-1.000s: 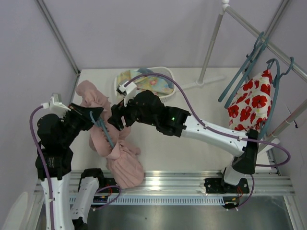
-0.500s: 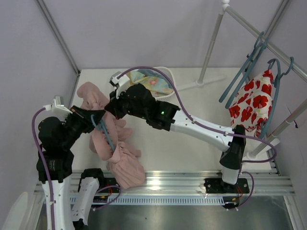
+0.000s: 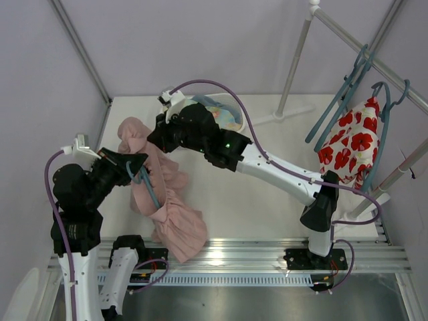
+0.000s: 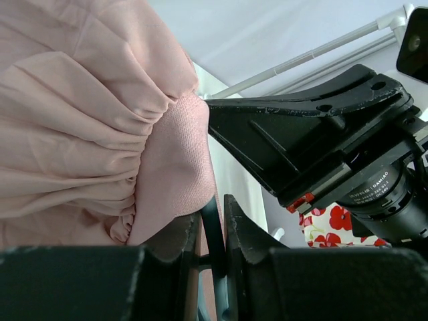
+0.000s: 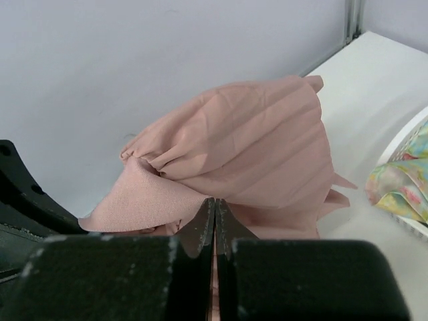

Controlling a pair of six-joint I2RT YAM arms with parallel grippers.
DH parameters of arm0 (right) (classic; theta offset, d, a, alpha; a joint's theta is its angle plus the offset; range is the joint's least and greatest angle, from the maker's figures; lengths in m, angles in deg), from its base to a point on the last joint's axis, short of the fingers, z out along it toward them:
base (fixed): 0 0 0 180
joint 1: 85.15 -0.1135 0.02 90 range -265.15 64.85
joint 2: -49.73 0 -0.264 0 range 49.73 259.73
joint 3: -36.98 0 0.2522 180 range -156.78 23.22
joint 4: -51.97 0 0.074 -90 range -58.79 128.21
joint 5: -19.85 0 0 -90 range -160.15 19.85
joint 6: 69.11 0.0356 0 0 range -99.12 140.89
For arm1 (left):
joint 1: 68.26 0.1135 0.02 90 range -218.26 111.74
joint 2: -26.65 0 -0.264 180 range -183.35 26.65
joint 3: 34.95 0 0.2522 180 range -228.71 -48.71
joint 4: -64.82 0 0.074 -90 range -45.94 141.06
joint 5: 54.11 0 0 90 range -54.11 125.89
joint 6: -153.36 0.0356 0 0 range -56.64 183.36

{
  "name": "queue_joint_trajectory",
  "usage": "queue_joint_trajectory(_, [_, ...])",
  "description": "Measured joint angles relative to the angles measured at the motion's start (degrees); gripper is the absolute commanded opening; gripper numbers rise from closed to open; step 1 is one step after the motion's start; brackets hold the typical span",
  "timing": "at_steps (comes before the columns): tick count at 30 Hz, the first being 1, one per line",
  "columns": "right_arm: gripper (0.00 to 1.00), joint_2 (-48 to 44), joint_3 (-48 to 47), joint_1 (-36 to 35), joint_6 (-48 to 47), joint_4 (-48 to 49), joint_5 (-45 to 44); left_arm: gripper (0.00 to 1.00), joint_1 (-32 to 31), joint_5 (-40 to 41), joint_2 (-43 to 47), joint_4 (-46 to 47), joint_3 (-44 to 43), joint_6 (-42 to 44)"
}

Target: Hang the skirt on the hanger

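Observation:
The dusty-pink skirt hangs in a bunched drape from the table's left side down to the front rail. A slim teal hanger lies against it, partly hidden by the folds. My left gripper is shut on the hanger's thin rod, with the skirt piled just beside its left finger. My right gripper reaches in from the right and is shut on a fold of the skirt. In the right wrist view its jaws meet on a thin strip of pink fabric.
A white basket holding a pastel floral cloth stands just behind the right arm's wrist. At the right a rack pole and a slanted rail carry teal hangers and a white cloth with red flowers.
My right gripper moved toward the far left and shut on the skirt. The skirt's upper part shifted a little to the right and its lower part, already at the front rail, shifted slightly right too. The left gripper held still.

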State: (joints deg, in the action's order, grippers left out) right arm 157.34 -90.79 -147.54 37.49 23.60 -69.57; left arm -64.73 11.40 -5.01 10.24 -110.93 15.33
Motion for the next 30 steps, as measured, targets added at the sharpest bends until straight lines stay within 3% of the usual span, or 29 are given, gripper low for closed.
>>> queue_joint_trajectory(2, [0.26,0.0,0.0,0.15,0.52,-0.48,0.44,0.0,0.0,0.09,-0.24,0.11,0.0,0.0])
queue_joint_trajectory(4, [0.46,-0.04,0.02,-0.04,1.11,-1.9,0.33,0.0,-0.04,0.13,-0.74,0.5,0.0,-0.02])
queue_joint_trajectory(7, [0.53,-1.2,0.98,-0.11,1.88,-4.59,0.0,0.0,-0.09,0.79,-2.34,1.57,0.0,-0.5])
queue_joint_trajectory(15, [0.5,-16.72,13.38,-0.81,2.14,-8.04,-3.02,0.0,-0.22,7.72,-7.04,4.0,0.9,-4.63])
queue_joint_trajectory(19, [0.49,-23.8,17.9,-6.4,-1.42,-6.56,-6.62,0.0,-0.22,10.58,-8.74,5.29,1.38,-8.11])
queue_joint_trajectory(22, [0.51,-24.24,18.05,-11.41,-4.31,-5.79,-10.01,0.0,-0.22,12.61,-9.94,6.05,1.36,-10.75])
queue_joint_trajectory(26, [0.5,-21.77,18.23,-12.87,-5.86,-6.08,-13.86,0.0,-0.24,15.93,-11.45,5.07,0.63,-13.18])
queue_joint_trajectory(30, [0.58,-19.5,20.09,-13.97,-7.06,-7.23,-19.06,0.0,-0.26,19.98,-12.31,2.89,-1.14,-15.58])
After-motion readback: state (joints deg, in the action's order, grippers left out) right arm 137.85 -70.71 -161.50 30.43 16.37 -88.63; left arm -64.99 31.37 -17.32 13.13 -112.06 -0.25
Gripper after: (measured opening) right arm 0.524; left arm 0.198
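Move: The closed right fingertips are on the far part of the skirt's waistband. The part they go for next, the waistband by the hanger's bare free end, lies about 17 cm back from them, 2 cm right and 5 cm lower. The gripped part of the hanger is some 6 cm back and 5 cm left, and the basket about 14 cm ahead, 13 cm right and 25 cm below. From the left hand, that near waistband is roughly 13 cm back and 6 cm right, a little lower. Backing off to its right, the right hand opens its fingers about halfway and lets go of the far waistband, arcs up some 4 cm, then dips about 6 cm with fingers open, ending roughly 12 cm away and close to the waistband at the hanger's free end. Meanwhile the left hand keeps its grip on the hanger and carries it about 8 cm forward and 5 cm left, turning counter-clockwise some 25 degrees. ##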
